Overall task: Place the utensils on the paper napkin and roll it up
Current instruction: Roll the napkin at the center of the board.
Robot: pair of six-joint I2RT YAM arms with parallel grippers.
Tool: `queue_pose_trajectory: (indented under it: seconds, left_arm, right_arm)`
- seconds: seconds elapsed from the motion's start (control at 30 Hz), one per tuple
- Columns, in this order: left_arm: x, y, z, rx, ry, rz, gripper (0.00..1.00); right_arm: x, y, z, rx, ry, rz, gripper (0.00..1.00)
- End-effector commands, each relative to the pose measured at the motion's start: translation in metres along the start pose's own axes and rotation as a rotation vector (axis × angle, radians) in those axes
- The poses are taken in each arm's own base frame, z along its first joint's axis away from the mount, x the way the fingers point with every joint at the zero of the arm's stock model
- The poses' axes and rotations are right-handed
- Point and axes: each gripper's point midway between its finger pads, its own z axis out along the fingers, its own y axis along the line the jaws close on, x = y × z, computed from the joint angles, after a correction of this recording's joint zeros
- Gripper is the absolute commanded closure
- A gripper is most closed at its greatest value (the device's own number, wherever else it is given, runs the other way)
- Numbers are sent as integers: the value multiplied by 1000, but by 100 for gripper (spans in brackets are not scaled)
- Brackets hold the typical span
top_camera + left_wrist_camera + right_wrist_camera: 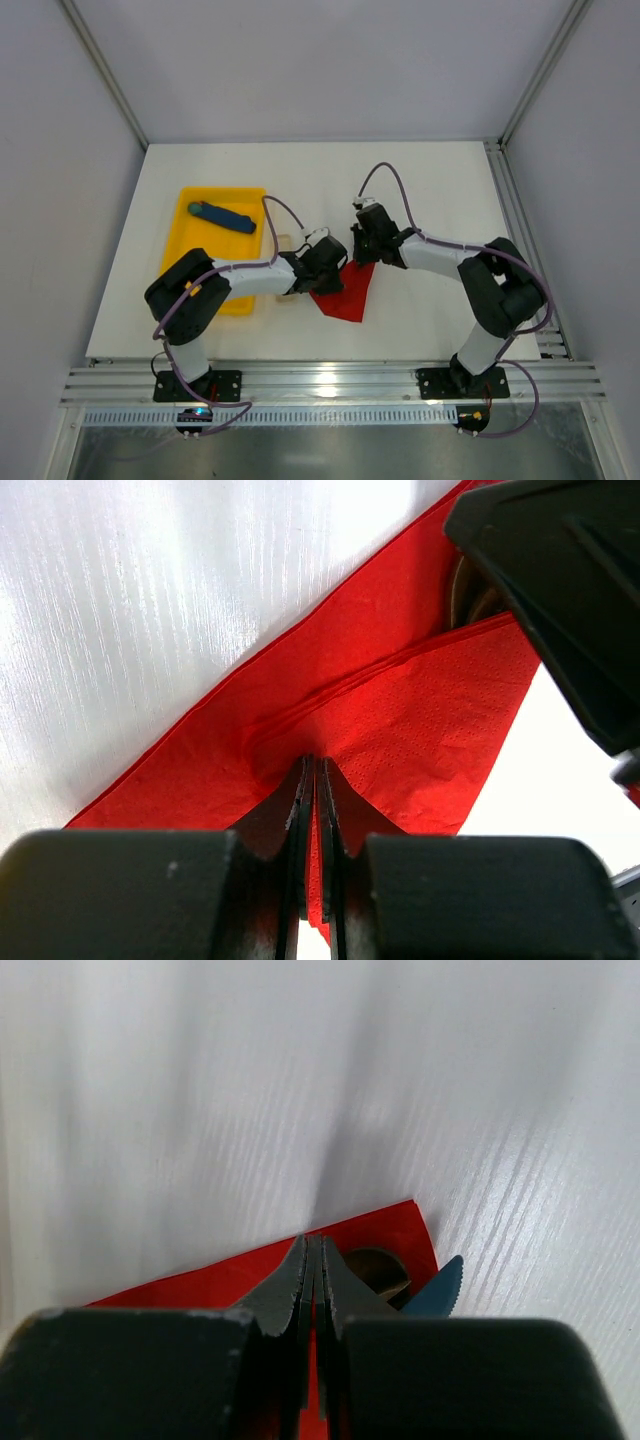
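Note:
The paper napkin (350, 295) is a bright red sheet lying folded and creased on the white table between the two arms. My left gripper (315, 765) is shut on a raised fold of the napkin (420, 720). From the other side, my right gripper (315, 1245) is shut on the napkin's edge (200, 1285). Beside its fingers, a brownish rounded utensil (375, 1265) and a blue serrated tip (440, 1292) lie on the red paper. In the top view the two grippers, left (336, 282) and right (360, 260), almost meet over the sheet and hide the utensils.
A yellow tray (195, 215) sits left of the napkin with a blue stick-shaped object (225, 216) in it. The right gripper's black body (560, 590) looms close in the left wrist view. Grey walls enclose the table.

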Motion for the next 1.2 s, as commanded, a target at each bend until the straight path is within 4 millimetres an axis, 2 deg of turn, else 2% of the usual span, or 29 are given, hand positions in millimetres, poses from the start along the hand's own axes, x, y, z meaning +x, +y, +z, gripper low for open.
queue_pose_trajectory:
  seconds: [0.0, 0.17, 0.33, 0.47, 0.57, 0.67, 0.77, 0.8, 0.83, 0.9, 1.0, 1.17]
  left_arm:
    - [23, 46, 3, -167, 65, 36, 91]
    - [23, 47, 4, -175, 64, 33, 91]
    - [25, 50, 4, -186, 69, 32, 92]
    - [25, 51, 5, -194, 70, 29, 92]
    - [24, 52, 4, -195, 63, 21, 92]
    - [24, 52, 4, -194, 62, 12, 92]
    - [25, 52, 4, -196, 60, 5, 92]
    - [25, 50, 4, -190, 64, 0, 92]
    - [25, 49, 4, -185, 66, -1, 92]
    - [25, 46, 4, -174, 67, -7, 92]
    - [26, 45, 4, -165, 67, -17, 92]
    - [26, 47, 5, -172, 67, -18, 92]
  right_arm:
    - [-18, 2, 2, -5, -35, -17, 94]
    - [-11, -4, 5, 13, -21, -23, 95]
    - [-12, -8, 3, 27, -24, -32, 95]
    - [-30, 3, -16, -11, -52, -40, 95]
    - [-33, 10, -29, -52, -58, -30, 95]
    - [-25, 21, -46, -133, -51, -12, 95]
    - [-6, 32, -64, -239, -33, 15, 94]
    - [12, 31, -65, -258, 2, 38, 95]
    - [11, 42, -78, -333, -22, 40, 95]
    - [27, 51, -90, -424, -14, 67, 95]
    - [45, 61, -98, -521, -1, 103, 95]
    - [75, 60, -90, -568, 41, 139, 94]
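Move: The napkin's near corner, on the loose side I head for, lies about 15 cm back and 2 cm left of my right fingertips, some 2 cm lower. The utensil ends poking out of the fold are barely 1 cm ahead and 2 cm right of them. My left fingertips, on the napkin, are roughly 9 cm back and 10 cm left of my right ones; from my left hand that same corner is about 7 cm back and 8 cm right. My left hand stays put with shut fingers on the folded napkin, holding it down. My right hand, also shut, first dips about 1 cm at the utensil end, then lifts clear and sweeps some 12 cm back towards the near corner, rising and then sinking again, its fingers tilting about 25 degrees so that they point more to the left. ##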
